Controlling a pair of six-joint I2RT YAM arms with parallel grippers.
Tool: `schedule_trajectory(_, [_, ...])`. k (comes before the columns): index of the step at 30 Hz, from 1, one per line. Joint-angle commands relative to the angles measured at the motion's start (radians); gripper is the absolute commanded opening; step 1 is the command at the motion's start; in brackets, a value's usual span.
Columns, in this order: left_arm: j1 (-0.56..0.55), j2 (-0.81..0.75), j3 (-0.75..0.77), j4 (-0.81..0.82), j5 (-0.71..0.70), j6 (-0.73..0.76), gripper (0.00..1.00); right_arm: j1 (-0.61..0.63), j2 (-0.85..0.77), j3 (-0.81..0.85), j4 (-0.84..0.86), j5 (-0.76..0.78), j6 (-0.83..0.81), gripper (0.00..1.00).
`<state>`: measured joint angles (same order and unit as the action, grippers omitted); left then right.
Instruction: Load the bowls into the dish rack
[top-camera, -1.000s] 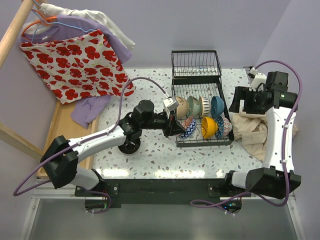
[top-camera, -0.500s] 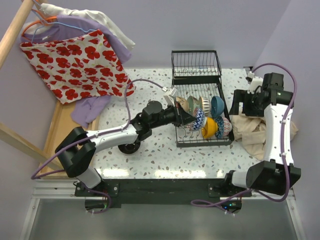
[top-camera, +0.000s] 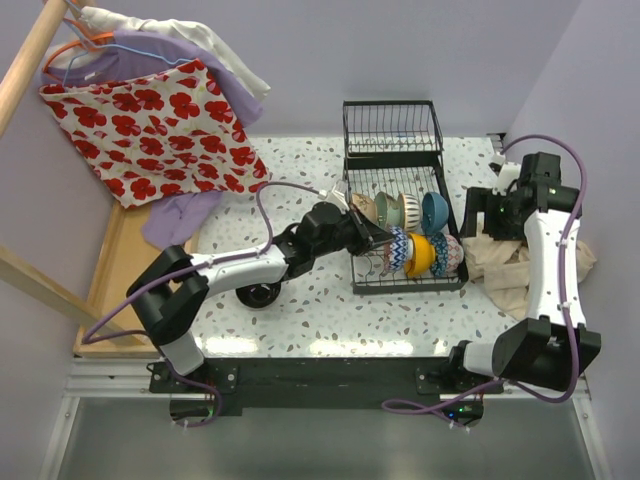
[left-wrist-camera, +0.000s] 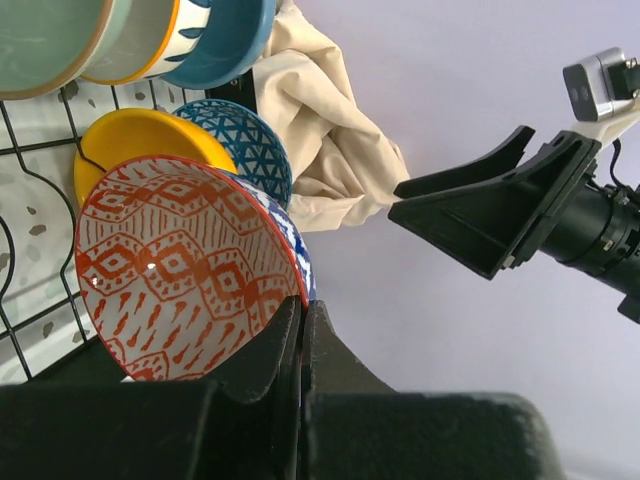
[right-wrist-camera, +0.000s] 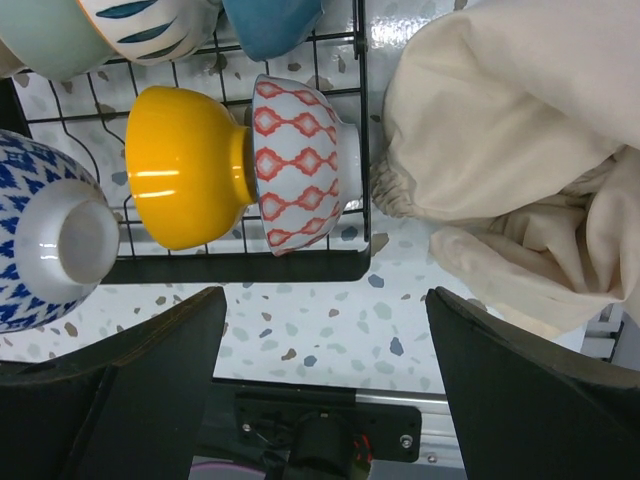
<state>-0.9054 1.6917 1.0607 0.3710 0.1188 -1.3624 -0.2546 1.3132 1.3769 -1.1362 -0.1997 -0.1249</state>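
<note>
My left gripper (top-camera: 380, 236) (left-wrist-camera: 302, 305) is shut on the rim of a blue-white patterned bowl (top-camera: 397, 243) (right-wrist-camera: 45, 235) whose inside is orange-red patterned (left-wrist-camera: 180, 270). The bowl is on edge over the front row of the black dish rack (top-camera: 410, 287) (right-wrist-camera: 240, 265) (left-wrist-camera: 15, 180), just left of a yellow bowl (top-camera: 420, 255) (right-wrist-camera: 185, 165) (left-wrist-camera: 140, 135). A red-patterned bowl (top-camera: 447, 253) (right-wrist-camera: 300, 160) leans to the right of the yellow one. Several more bowls (top-camera: 400, 210), the last plain blue (top-camera: 435, 210), fill the back row. My right gripper (top-camera: 487, 215) (right-wrist-camera: 325, 300) hangs open and empty by the rack's right side.
A crumpled cream cloth (top-camera: 510, 265) (right-wrist-camera: 520, 150) (left-wrist-camera: 320, 130) lies right of the rack. The rack's taller basket section (top-camera: 392, 130) is at the back. A wooden tray (top-camera: 125, 270), a purple cloth (top-camera: 180, 215) and hanging clothes (top-camera: 160, 125) are at the left. A small black round object (top-camera: 258, 293) sits under the left arm.
My left arm has stretched to the right, carrying the blue-white bowl from the rack's left edge in beside the yellow bowl. The right gripper has come down slightly, still open.
</note>
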Motion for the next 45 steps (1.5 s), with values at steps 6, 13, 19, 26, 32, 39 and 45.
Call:
schedule_trajectory(6, [0.008,0.08,-0.019,0.172,0.007,-0.081,0.0,-0.002,-0.009,-0.001,0.026,0.025,-0.005,0.86])
schedule_trajectory(13, [0.017,0.151,0.022,0.213,0.027,-0.081,0.0,-0.002,0.018,0.002,0.033,0.023,-0.004,0.86])
schedule_trajectory(19, [0.03,0.187,0.033,0.255,0.067,-0.101,0.0,-0.002,0.027,-0.015,0.039,0.023,-0.004,0.86])
schedule_trajectory(26, [0.04,0.206,0.004,0.273,0.075,-0.122,0.0,-0.002,0.037,-0.026,0.039,0.022,-0.004,0.86])
schedule_trajectory(32, [0.066,0.149,-0.007,0.175,0.077,-0.083,0.12,-0.002,0.038,-0.019,0.041,0.003,-0.004,0.86])
schedule_trajectory(39, [0.079,0.053,0.009,0.004,0.073,-0.038,0.71,-0.002,0.044,0.019,0.029,-0.013,-0.021,0.86])
schedule_trajectory(45, [0.146,-0.052,0.041,-0.16,0.142,0.158,0.8,0.0,0.05,0.073,-0.003,-0.056,-0.028,0.86])
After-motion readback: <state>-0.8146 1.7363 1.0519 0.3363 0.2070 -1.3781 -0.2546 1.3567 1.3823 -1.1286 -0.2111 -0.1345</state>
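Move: The left gripper, shut on the rim of the blue-and-white bowl, hangs over its rack slot; the slot's middle is about 4 cm to the right, 1 cm ahead and 11 cm below. Level with the slot, the yellow bowl stands some 6 cm farther right and the red-and-white bowl 12 cm; the sage bowl stands about 9 cm beyond the slot. From the right hand the slot lies roughly 13 cm left, 2 cm back and 12 cm below. Lower the left gripper about 7 cm with the blue-and-white bowl still pinched by its rim, quick at first, then easing forward a couple of centimetres as it settles into the slot beside the yellow bowl. Open the fingers wide to let go of the rim, then back off up some 4 cm and about 3 cm to the left. ##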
